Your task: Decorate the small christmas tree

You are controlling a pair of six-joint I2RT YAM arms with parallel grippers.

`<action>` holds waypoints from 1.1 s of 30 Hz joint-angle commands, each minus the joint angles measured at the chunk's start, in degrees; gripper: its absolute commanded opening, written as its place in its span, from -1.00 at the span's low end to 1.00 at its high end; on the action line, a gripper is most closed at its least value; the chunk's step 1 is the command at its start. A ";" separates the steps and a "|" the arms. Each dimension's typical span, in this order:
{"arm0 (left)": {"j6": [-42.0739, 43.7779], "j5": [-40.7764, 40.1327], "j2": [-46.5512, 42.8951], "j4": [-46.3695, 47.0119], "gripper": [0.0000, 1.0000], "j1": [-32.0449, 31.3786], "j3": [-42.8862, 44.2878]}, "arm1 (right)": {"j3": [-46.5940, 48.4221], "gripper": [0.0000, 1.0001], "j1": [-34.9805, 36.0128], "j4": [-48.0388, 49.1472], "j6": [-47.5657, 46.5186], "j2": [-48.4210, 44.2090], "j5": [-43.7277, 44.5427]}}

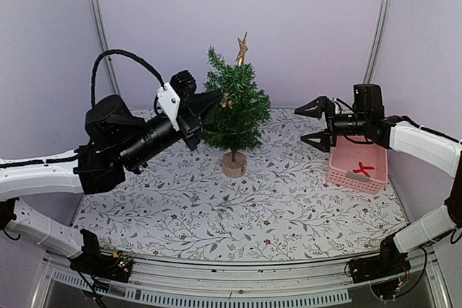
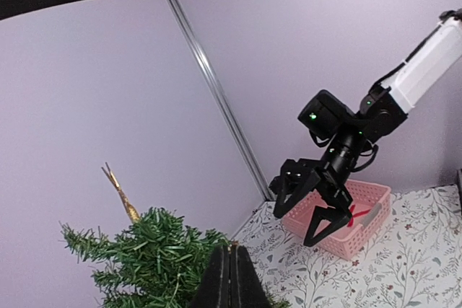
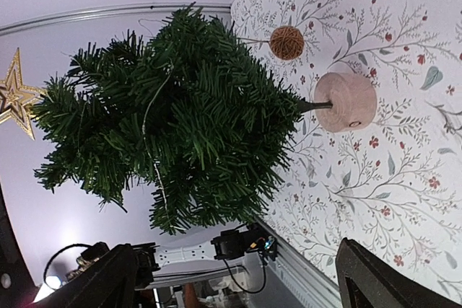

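Note:
The small christmas tree stands upright on its round wood base, with a gold star on top. My left gripper is shut, its tips pushed into the tree's left branches. A small gold-brown ornament is right at those tips; whether it is pinched does not show. In the left wrist view the fingers press together in front of the tree. My right gripper hangs open and empty to the right of the tree. Its view shows the tree, a wicker ball and the base.
A pink basket with a red item inside stands at the table's right side, just below my right gripper. The floral tablecloth covers the table. Purple walls close off the back and sides.

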 commanded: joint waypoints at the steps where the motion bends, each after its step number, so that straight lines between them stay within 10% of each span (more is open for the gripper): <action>1: -4.71 -2.84 -0.57 2.89 -1.00 4.90 0.08 | 2.45 0.98 -0.98 -2.07 -11.25 -1.93 4.24; 18: -16.74 7.89 7.38 6.76 -1.00 17.29 4.75 | 5.89 0.98 -1.17 -7.86 -32.90 -13.27 31.57; 33: -21.30 13.62 13.38 6.71 -1.00 20.88 5.21 | 4.93 0.98 -1.30 -8.75 -31.85 -13.25 30.59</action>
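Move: Ahead of the left hand, which still holds a small gold ornament, stands the tree: about 12 cm forward, 3 cm to the right, its middle some 19 cm lower. The gold star on top is roughly 13 cm ahead, 4 cm right and 4 cm above that hand. From the empty right hand the tree is about 19 cm to the left and level in reach, its middle slightly lower; the red ornament in the basket is some 21 cm right, 3 cm back and 21 cm down. Carrying the gold ornament in its shut fingers, the left hand reaches about 12 cm forward to the front-left of the tree's crown, bowing a little left on the way, then sinks some 4 cm as the fingers tip down about 15 degrees. Meanwhile the right hand, wide open, backs off from the tree, rising and going right some 8 cm each while its wrist swings well round. ##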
